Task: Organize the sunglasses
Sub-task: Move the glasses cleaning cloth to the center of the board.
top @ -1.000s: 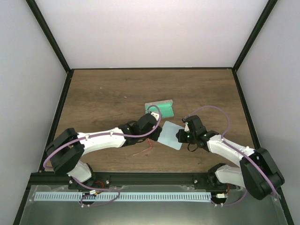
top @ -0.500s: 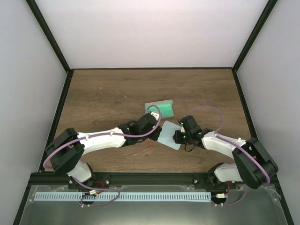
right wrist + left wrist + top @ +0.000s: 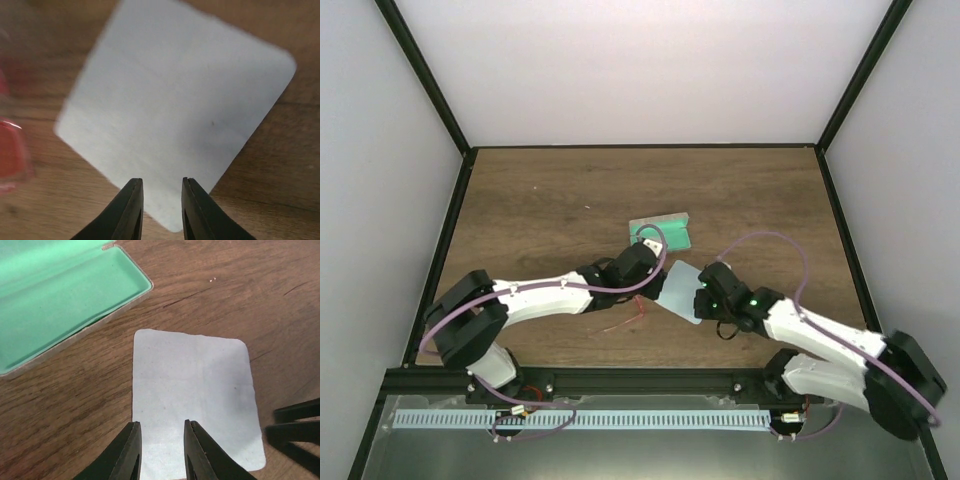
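Observation:
The sunglasses (image 3: 629,319) show as thin red wires on the table, partly under my left arm. In the right wrist view they are a red blur (image 3: 11,150) at the left edge. The pale blue cloth (image 3: 678,290) lies flat between both grippers. My left gripper (image 3: 655,282) is open and empty at the cloth's left edge, its tips over the cloth (image 3: 195,385) in the left wrist view (image 3: 162,423). My right gripper (image 3: 699,299) is open and empty over the cloth's near corner (image 3: 175,100), as the right wrist view shows (image 3: 160,181).
The grey case (image 3: 663,233) lies open just beyond the cloth, green lining up; it also shows in the left wrist view (image 3: 60,290). My right gripper's fingers (image 3: 295,427) show at the right edge of that view. Black frame posts border the brown wooden table (image 3: 540,200).
My right arm has swung its elbow toward the near edge, and its gripper has shifted slightly nearer over the cloth's corner. The left arm, cloth and case have hardly moved.

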Robot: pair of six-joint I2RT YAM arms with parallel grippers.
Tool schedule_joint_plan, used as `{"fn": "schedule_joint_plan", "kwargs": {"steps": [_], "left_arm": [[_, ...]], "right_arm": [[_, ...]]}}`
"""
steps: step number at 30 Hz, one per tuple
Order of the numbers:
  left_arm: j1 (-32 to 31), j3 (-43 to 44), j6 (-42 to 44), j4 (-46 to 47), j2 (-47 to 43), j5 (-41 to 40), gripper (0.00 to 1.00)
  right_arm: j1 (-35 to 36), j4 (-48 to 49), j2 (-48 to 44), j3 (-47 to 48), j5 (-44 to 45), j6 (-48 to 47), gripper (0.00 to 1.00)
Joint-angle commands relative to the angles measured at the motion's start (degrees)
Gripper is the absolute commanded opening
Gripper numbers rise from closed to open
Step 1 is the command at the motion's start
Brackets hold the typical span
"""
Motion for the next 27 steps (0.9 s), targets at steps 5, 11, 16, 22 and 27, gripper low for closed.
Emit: {"fn": "schedule_joint_plan", "kwargs": {"steps": [5, 11, 16, 22, 27], "left_arm": [[0.22, 9.72, 2.42, 3.63, 10.96, 4.66, 0.26], [0.05, 20.7, 4.32, 3.95, 20.54, 13.61, 0.24], [0.11, 24.01, 5.62, 1.15, 27.43, 12.38, 0.23], [0.15, 22.06, 6.41, 0.99, 28.26, 11.35, 0.22], [0.44, 21.22, 7.25, 0.32, 28.37, 9.69, 0.23]], "right_arm": [[-0.58, -6.71, -15.03, 5.6, 11.23, 2.75, 0.22], [-2.17, -7.18, -16.22, 7.86, 11.0, 0.83, 0.22], [-2.88, -7.62, -19.05, 6.95, 11.28, 0.25, 0.21], [-3.27, -6.84, -18.98, 6.32, 9.92, -0.22, 0.21], [-3.36, -5.01, -17.46, 4.92, 9.16, -0.51, 0.21]]}}
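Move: The glasses cleaning cloth lies askew on the table, its middle about 7 cm right of the left hand, 1 cm back and 9 cm below. The open green case is some 13 cm straight ahead of the left hand, the sunglasses roughly 11 cm left and 5 cm back. From the right hand, just above the cloth's near corner, the cloth's middle is about 5 cm ahead, 3 cm left and 3 cm down. The left hand sweeps 10 cm right, then sinks low over the cloth's right part; the right rises 10 cm. ##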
